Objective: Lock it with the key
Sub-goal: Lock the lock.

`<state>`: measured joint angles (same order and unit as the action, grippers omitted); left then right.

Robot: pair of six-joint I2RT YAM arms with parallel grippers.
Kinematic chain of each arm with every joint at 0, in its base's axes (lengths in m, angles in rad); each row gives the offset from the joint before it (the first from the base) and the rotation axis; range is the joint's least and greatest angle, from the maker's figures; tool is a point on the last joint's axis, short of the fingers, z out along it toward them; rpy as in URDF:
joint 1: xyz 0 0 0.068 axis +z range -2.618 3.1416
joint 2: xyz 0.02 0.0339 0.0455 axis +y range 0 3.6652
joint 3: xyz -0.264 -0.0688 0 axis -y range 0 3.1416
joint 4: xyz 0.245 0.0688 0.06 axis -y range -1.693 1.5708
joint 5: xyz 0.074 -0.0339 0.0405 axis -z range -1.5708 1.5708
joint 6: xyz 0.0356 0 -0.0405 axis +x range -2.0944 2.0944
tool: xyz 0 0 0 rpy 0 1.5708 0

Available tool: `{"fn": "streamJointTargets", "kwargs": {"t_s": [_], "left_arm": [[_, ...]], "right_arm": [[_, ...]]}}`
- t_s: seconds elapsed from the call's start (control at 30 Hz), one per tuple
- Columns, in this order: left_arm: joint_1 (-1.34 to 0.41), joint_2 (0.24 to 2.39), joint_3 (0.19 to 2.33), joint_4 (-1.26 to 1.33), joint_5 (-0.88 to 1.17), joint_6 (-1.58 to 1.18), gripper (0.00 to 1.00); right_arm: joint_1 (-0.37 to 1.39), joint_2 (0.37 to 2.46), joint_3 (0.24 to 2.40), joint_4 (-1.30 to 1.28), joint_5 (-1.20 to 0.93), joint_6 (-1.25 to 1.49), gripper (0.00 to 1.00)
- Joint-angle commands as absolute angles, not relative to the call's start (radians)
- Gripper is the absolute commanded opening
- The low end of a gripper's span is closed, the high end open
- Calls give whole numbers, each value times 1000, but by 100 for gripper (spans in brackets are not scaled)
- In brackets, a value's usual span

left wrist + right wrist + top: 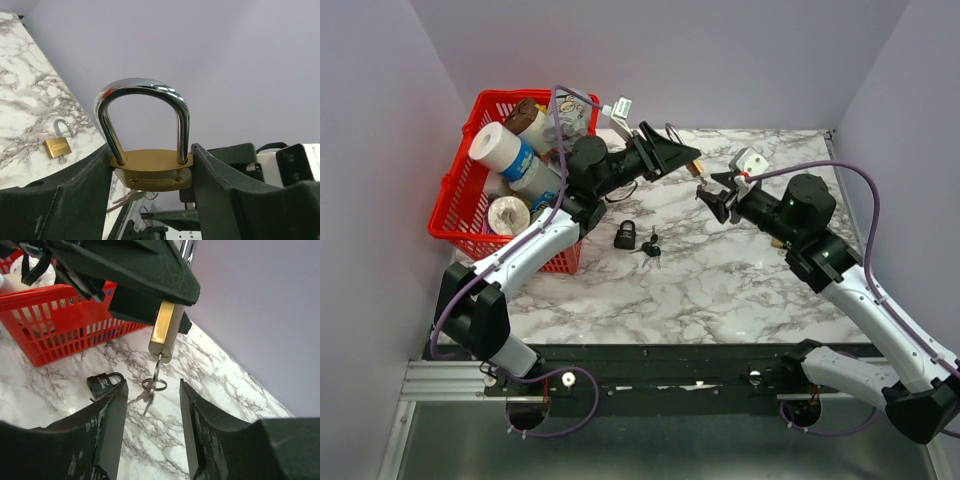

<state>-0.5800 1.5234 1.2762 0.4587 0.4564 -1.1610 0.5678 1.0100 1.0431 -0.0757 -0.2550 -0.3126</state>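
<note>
A brass padlock [152, 172] with a chrome shackle [142, 90] is held in the air, my left gripper [152, 150] shut on its body from both sides. Both shackle legs meet the body. From the lock's underside [164, 330] a key [158, 365] sticks down, with a ring [154, 385] and a second key hanging from it. My right gripper [152, 386] stands open just under the lock, with the ring between its fingers [112, 410] and touching neither. In the top view the two grippers [685, 160] [715, 195] meet over the table's far middle.
A black padlock [625, 236] and loose keys [652, 247] lie on the marble table [720, 290]. A red basket [470, 205] of rolls and bottles stands at the left. A small brass padlock [57, 145] with an open shackle lies on the table.
</note>
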Motion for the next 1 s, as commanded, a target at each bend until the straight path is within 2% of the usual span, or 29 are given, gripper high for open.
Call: {"fn": "streamJointTargets", "kwargs": {"t_s": [0.0,0.27,0.37,0.4,0.5,0.57,0.9,0.97], "left_arm": [[-581,1463,1272,494,451,-1152,0],[-586,1466,1270,503,446,-1152,0],[-586,1462,1269,496,448,-1152,0],[-586,1460,1267,494,446,-1151,0],[-588,1457,1261,489,443,-1149,0],[-591,1454,1262,491,442,-1149,0],[-592,1463,1281,465,402,-1154,0],[-592,1468,1288,448,367,-1149,0]], "right_arm": [[565,994,1074,-55,-250,-357,53],[565,988,1060,-51,-322,-393,52],[565,1014,1075,-54,-316,-399,45],[566,1025,1080,-55,-314,-403,40],[563,1040,1095,-57,-310,-402,32],[565,1048,1100,-57,-308,-402,30],[566,1060,1089,-67,-278,-406,1],[566,1058,1075,-69,-265,-405,1]]}}
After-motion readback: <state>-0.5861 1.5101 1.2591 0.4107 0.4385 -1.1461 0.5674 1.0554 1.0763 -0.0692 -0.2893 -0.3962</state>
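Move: The key sticks down out of the brass lock that the left hand still holds, only about 1 cm ahead of the right hand's open fingers, 1 cm left and 1 cm above; the lock's body is some 3 cm ahead of that hand, 2 cm left and 4 cm up. On the table, roughly 20 cm below, lie the black padlock, about 3 cm ahead and 19 cm left, and the black keys, level with the hand and 12 cm left. From the left hand the key lies about 3 cm back, 2 cm right and 4 cm below. The left hand keeps its grip on the brass lock and sinks some 1.5 cm, tipping only slightly, then holds there and eases back up a touch, while the right hand lifts about 1 cm and draws back a little. The right hand then comes back down and pushes about 1.5 cm forward and slightly left in under the lock, its fingers closing from half open to nearly shut and pinching the key just below the keyhole. ##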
